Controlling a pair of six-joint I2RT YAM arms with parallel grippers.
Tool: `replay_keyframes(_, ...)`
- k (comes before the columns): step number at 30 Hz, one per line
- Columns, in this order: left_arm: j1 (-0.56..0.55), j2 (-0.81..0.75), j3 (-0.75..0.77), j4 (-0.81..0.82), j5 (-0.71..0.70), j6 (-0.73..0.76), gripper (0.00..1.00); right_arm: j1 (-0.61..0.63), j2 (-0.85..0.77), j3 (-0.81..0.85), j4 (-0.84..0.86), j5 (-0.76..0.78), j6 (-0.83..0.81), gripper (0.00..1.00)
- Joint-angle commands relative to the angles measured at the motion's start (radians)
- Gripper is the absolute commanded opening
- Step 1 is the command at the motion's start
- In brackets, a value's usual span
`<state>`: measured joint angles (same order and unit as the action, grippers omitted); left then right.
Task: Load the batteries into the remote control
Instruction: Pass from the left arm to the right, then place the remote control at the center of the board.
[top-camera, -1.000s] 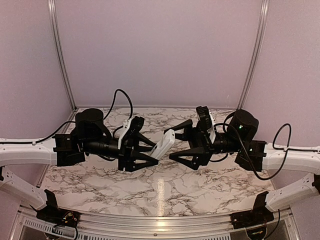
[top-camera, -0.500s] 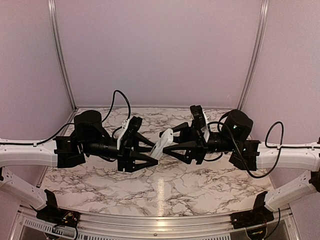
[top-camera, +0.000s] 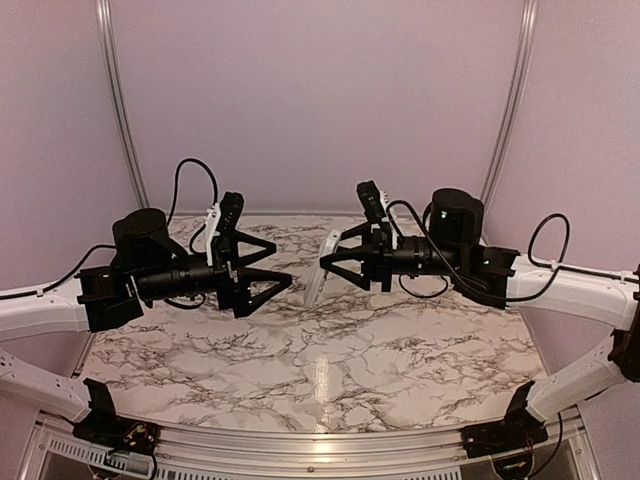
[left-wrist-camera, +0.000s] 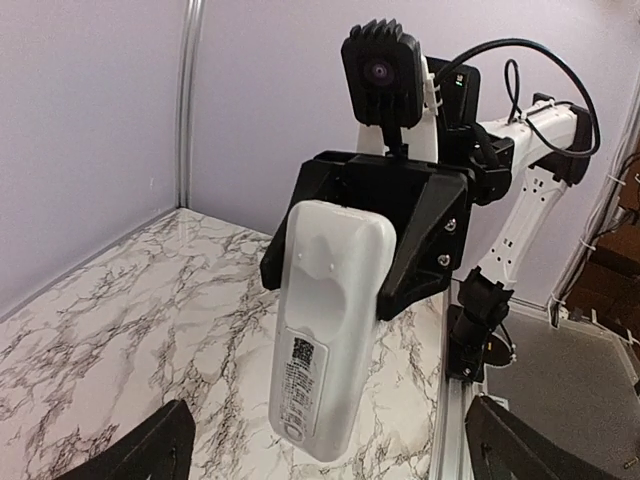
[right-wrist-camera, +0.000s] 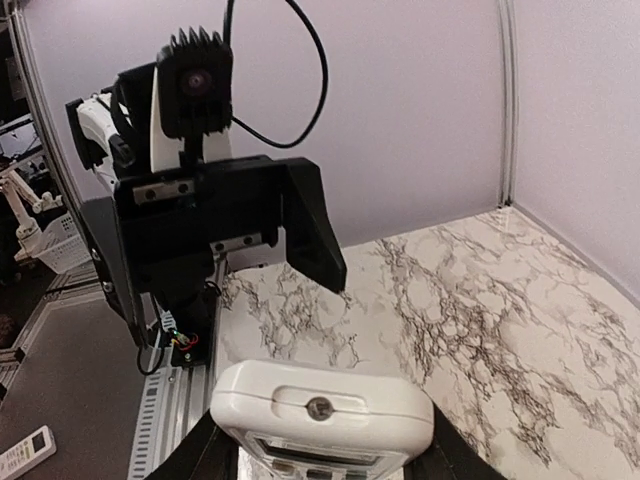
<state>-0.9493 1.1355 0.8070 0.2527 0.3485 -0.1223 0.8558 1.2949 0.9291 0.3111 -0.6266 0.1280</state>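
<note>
The remote control (top-camera: 317, 277) is a white handset hanging in the air over the middle of the table. My right gripper (top-camera: 326, 263) is shut on its upper end. The left wrist view shows the remote control's (left-wrist-camera: 326, 330) plain back with a printed label, clamped in the right gripper's black jaws. The right wrist view shows the remote control's (right-wrist-camera: 320, 404) top end and the edge of its display between my fingers (right-wrist-camera: 196, 455). My left gripper (top-camera: 281, 264) stands open to the remote's left, apart from it and holding nothing. The batteries are out of view.
The marble table (top-camera: 330, 370) has purple walls behind and at both sides, with aluminium posts (top-camera: 118, 110) in the back corners. A metal rail (left-wrist-camera: 447, 430) runs along the table's edge. A second white handset (right-wrist-camera: 25, 450) lies off the table.
My left gripper let go of the remote, opened wide and drew back to the left. My right gripper closed on the remote and now holds it alone, slightly higher and further back.
</note>
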Motion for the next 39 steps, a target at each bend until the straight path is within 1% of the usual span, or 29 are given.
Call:
replay_keyframes(1, 0.049, -0.087, -0.01, -0.114, -0.251, -0.15, 0.99, -0.022, 0.076, 0.142, -0.358, 0.157, -0.071, 0.23)
replay_keyframes(4, 0.088, -0.072, 0.027, -0.234, -0.377, -0.225, 0.99, -0.026, 0.176, 0.243, -0.542, 0.243, -0.09, 0.23)
replay_keyframes(7, 0.108, -0.044, 0.063, -0.343, -0.449, -0.285, 0.99, -0.03, 0.309, 0.361, -0.71, 0.287, -0.101, 0.23)
replay_keyframes(9, 0.117, -0.03, 0.074, -0.387, -0.473, -0.304, 0.99, -0.031, 0.407, 0.433, -0.81, 0.292, -0.117, 0.19)
replay_keyframes(11, 0.119, -0.031, 0.071, -0.411, -0.485, -0.315, 0.99, -0.031, 0.465, 0.468, -0.855, 0.28, -0.124, 0.17)
replay_keyframes(17, 0.146, -0.052, 0.037, -0.435, -0.505, -0.347, 0.99, -0.028, 0.633, 0.601, -1.037, 0.355, -0.176, 0.16)
replay_keyframes(21, 0.167, -0.049, 0.028, -0.473, -0.518, -0.351, 0.99, -0.026, 0.715, 0.655, -1.114, 0.359, -0.201, 0.17)
replay_keyframes(26, 0.181, -0.057, -0.003, -0.477, -0.52, -0.354, 0.99, -0.026, 0.818, 0.723, -1.204, 0.396, -0.23, 0.18)
replay_keyframes(36, 0.193, -0.065, -0.046, -0.459, -0.52, -0.354, 0.99, -0.013, 0.96, 0.839, -1.236, 0.423, -0.223, 0.19)
replay_keyframes(38, 0.193, -0.057, -0.051, -0.453, -0.511, -0.357, 0.99, -0.01, 0.975, 0.857, -1.242, 0.423, -0.222, 0.22)
replay_keyframes(39, 0.193, -0.053, -0.052, -0.451, -0.507, -0.355, 0.99, -0.008, 0.98, 0.862, -1.243, 0.423, -0.22, 0.27)
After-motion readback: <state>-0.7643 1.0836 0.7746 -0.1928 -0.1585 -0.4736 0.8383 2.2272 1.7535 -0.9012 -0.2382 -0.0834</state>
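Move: The right hand already holds the remote by its side edges near the upper, screen end; the remote's middle hangs some 3 cm below the grip, 1 cm back and 1 cm to the left. The bare table spot it is taken to lies about 7 cm ahead, 3 cm to the right and 31 cm below. From the left hand, empty and wide open, the remote stands roughly 7 cm to the right and 3 cm lower, level fore and aft. Keeping its pinch on the remote's edges, the right hand carries it down nearly 30 cm and about 9 cm forward to the table, swinging its fingers from level to pointing steeply down and slowing near the end. The left hand, open throughout, withdraws left, forward and down, about 10 cm each way, and turns some 45 degrees counter-clockwise as its fingers tip down. ##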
